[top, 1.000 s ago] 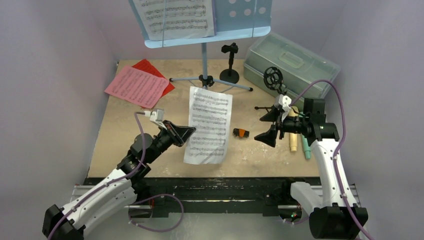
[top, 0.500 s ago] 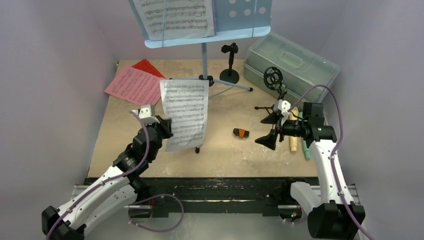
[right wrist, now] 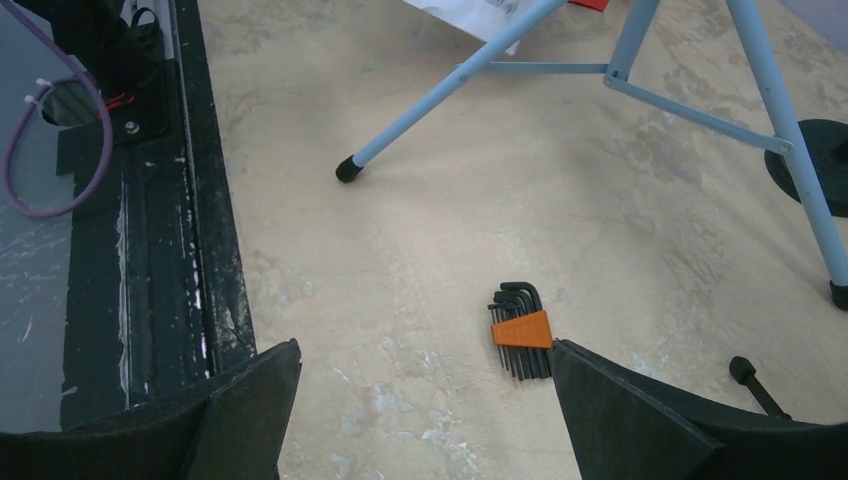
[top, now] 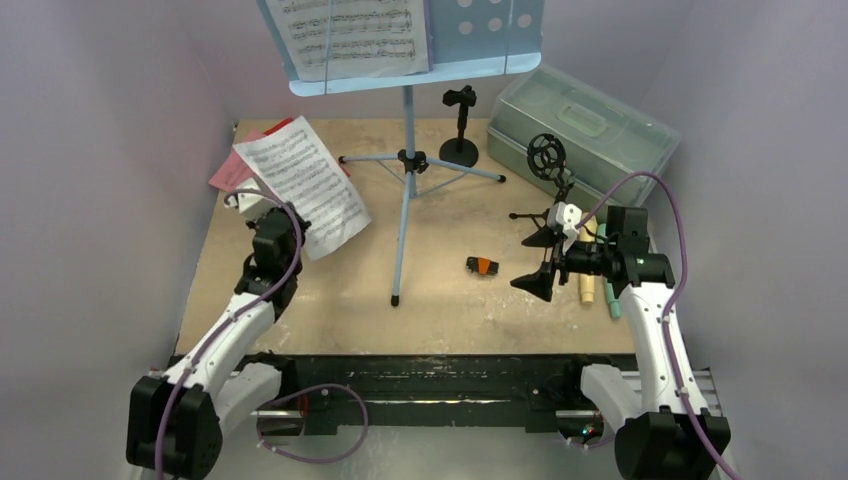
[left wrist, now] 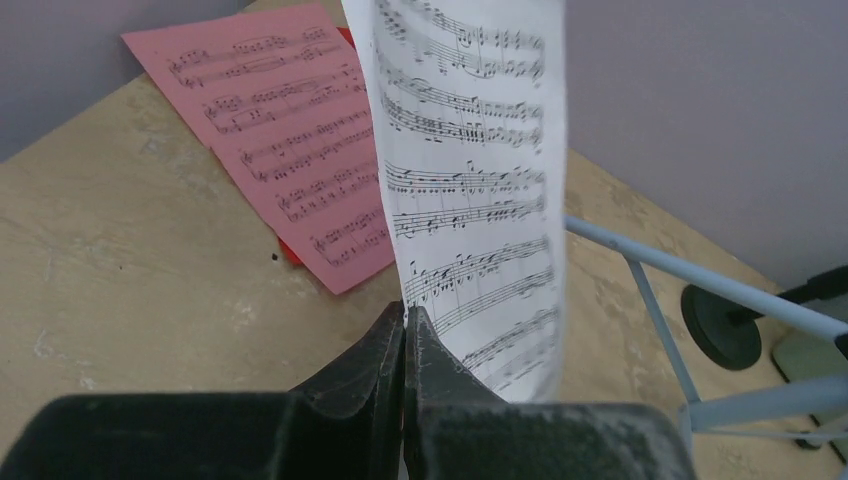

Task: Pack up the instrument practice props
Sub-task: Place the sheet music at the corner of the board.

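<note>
My left gripper is shut on the lower edge of a white music page, which it holds upright above the pink and red pages at the back left. In the left wrist view the jaws pinch the white page with the pink pages beyond. The pale-blue rack on its tripod carries another white page. My right gripper is open and empty above the table. Cream and teal recorders lie behind it. Black mic holders stand at the back.
A translucent grey-green case stands shut at the back right. An orange-and-black hex key set lies mid-table, just by my right finger in the right wrist view. A tripod leg reaches toward the front.
My left gripper has carried the white page from the table's middle to the back left, over the pink pages. My right gripper has barely moved.
</note>
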Robot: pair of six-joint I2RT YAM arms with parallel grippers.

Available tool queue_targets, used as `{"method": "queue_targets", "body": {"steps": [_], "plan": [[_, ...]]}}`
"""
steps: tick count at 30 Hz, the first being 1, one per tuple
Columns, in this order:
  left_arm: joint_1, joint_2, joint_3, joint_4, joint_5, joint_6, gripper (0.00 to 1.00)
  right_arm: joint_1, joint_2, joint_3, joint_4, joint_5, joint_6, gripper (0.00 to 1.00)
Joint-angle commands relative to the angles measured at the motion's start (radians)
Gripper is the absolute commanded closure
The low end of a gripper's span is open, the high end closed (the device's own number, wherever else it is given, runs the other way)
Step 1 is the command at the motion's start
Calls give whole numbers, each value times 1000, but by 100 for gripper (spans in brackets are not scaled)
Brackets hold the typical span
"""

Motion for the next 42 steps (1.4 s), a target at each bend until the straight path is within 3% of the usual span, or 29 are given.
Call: {"method": "queue_targets", "body": {"steps": [1, 6, 12, 18, 24, 28, 33, 35, 37, 42], "plan": [[126, 142, 49, 245, 111, -27, 100, -3, -19, -2, -18, -19, -40, 1], [310, 478, 105, 440, 264, -67, 100, -3, -24, 1, -35, -20, -55, 1], [467, 743, 214, 471, 493, -126, 100, -2, -31, 0, -49, -17, -71, 1], [500, 812, 290, 346, 441, -108, 100, -3, -26, 3, -55, -15, -77, 1], [507, 974, 586, -94, 355, -140, 100, -3, -23, 4, -57, -19, -79, 1], [507, 1038, 721, -294, 374, -142, 74, -3, -21, 3, -55, -23, -80, 1], [505, 956, 709, -321, 374, -138, 52, -3, -19, 3, -55, -19, -80, 1], [506, 907, 696, -335, 349, -134, 34, -3, -19, 3, -55, -17, -79, 1], [507, 852, 675, -344, 335, -135, 3, -3, -21, 3, -55, -16, -80, 1], [518, 703, 579, -309, 435, -134, 0, -3, -26, 1, -56, -18, -81, 1]]}}
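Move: The left hand already pinches the white sheet by its left edge. It is bound for the pink sheet on the board's far left corner, whose middle lies about 14 cm ahead, 10 cm to the left and 19 cm below. The red sheet under it centres roughly 17 cm ahead and 6 cm left; the music stand's left foot tip is 18 cm ahead and 7 cm right. From the idle right hand the pink sheet lies some 28 cm ahead and 64 cm left. Forward, left and down together, the left hand carries the white sheet some 16 cm out, 14 cm left and 16 cm down onto the pink and red sheets, fingers tipping down about 30 degrees and rolling right side up. Low over the board it opens wide and lets go of the sheet's edge while drawing back about 4 cm, then lifts. ##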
